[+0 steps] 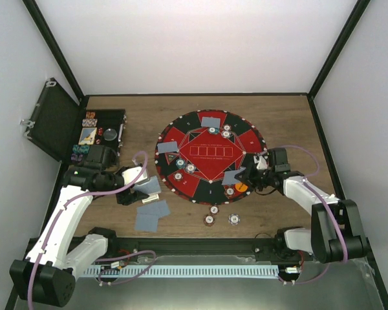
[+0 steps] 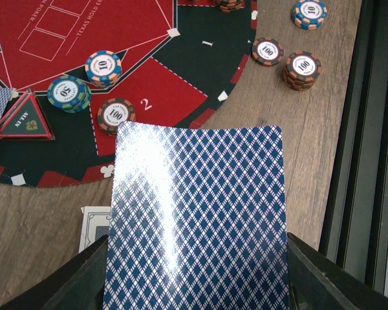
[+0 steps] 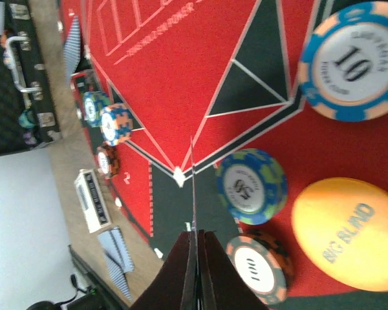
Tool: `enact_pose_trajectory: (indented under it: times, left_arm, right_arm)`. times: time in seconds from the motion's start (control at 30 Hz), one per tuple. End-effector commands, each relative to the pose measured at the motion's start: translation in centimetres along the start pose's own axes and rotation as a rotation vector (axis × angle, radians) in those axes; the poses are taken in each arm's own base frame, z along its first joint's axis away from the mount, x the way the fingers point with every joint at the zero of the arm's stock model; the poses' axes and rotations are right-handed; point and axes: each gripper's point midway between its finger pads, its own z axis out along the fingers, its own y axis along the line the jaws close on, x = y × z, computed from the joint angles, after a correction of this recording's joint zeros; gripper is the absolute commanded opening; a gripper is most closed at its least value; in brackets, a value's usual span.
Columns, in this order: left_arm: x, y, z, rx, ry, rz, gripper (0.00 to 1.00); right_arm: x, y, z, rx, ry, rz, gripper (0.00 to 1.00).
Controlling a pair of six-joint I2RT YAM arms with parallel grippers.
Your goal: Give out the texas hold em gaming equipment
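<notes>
My left gripper holds a blue-backed playing card, gripped by its side edges just left of the round mat. More cards lie on the wood below it. My right gripper is shut on another card, seen edge-on in the right wrist view, above the mat's right side. Beside it lie an orange button, a 50 chip, a 100 chip and a blue 10 chip. More chips sit on the mat's left seats.
A black hinged case lies open at the far left with chips inside. Three chip stacks sit on the wood in front of the mat. A white card box lies near the loose cards. A black rail runs along the near edge.
</notes>
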Motion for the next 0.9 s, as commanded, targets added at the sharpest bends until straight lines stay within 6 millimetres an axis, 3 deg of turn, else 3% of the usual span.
enact_pose_trajectory:
  times: [0.0,0.17,0.37,0.47,0.5,0.63,0.73,0.87]
  left_arm:
    - [-1.2,0.1,-0.6,-0.003,-0.039,0.043,0.04]
    - [-1.1,0.0,-0.6,-0.004,-0.035,0.045,0.04]
    - [-1.0,0.0,-0.7,-0.008,-0.032,0.05,0.04]
    - [-1.0,-0.2,-0.6,-0.001,-0.032,0.05,0.04]
    - [-1.0,-0.1,-0.6,0.0,-0.032,0.049,0.04]
    - [-0.9,-0.1,-0.4,0.006,-0.031,0.046,0.04]
    - [-1.1,-0.1,-0.5,0.007,-0.037,0.048,0.04]
    - [-1.3,-0.1,-0.5,0.009,-0.047,0.05,0.04]
  right_arm:
    - [-0.2,-2.1,-0.7,0.104,-0.04,0.012,0.01]
    - [-0.2,-3.3,-1.0,0.164,-0.063,0.048,0.04]
    - [-1.4,-4.4,-2.6,0.298,-0.133,0.097,0.33]
    - [-2.0,-4.3,-3.4,0.329,-0.166,0.099,0.6]
    - [-2.2,-4.1,-3.8,0.334,-0.179,0.094,0.64]
    - [-2.9,-2.5,-5.2,0.328,-0.224,0.081,0.71]
    - [-3.2,-0.2,-5.9,0.273,-0.248,0.05,0.79]
    - [-0.8,4.8,-3.7,0.115,-0.141,-0.017,0.86]
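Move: My right hand holds a card that juts out to its left. The card's spot at the mat's lower right lies about 2 cm back and 1 cm left of that hand, some 5 cm below. The big blind button sits 4 cm back and 1 cm right, the 100 chips 5 cm back and 4 cm left, and the 10 chip 1 cm ahead and 1 cm right. From my left hand the spot is about 33 cm right, 5 cm ahead and 14 cm below. With my right hand I ease the pinched card down onto the chips and button, going about 5 cm right and 3 cm down, a little back too, while the fingers tip downward and turn clockwise, together some 20 degrees. Partway along I spread the fingers wide and let the card go, then lift about 6 cm clear of it. ##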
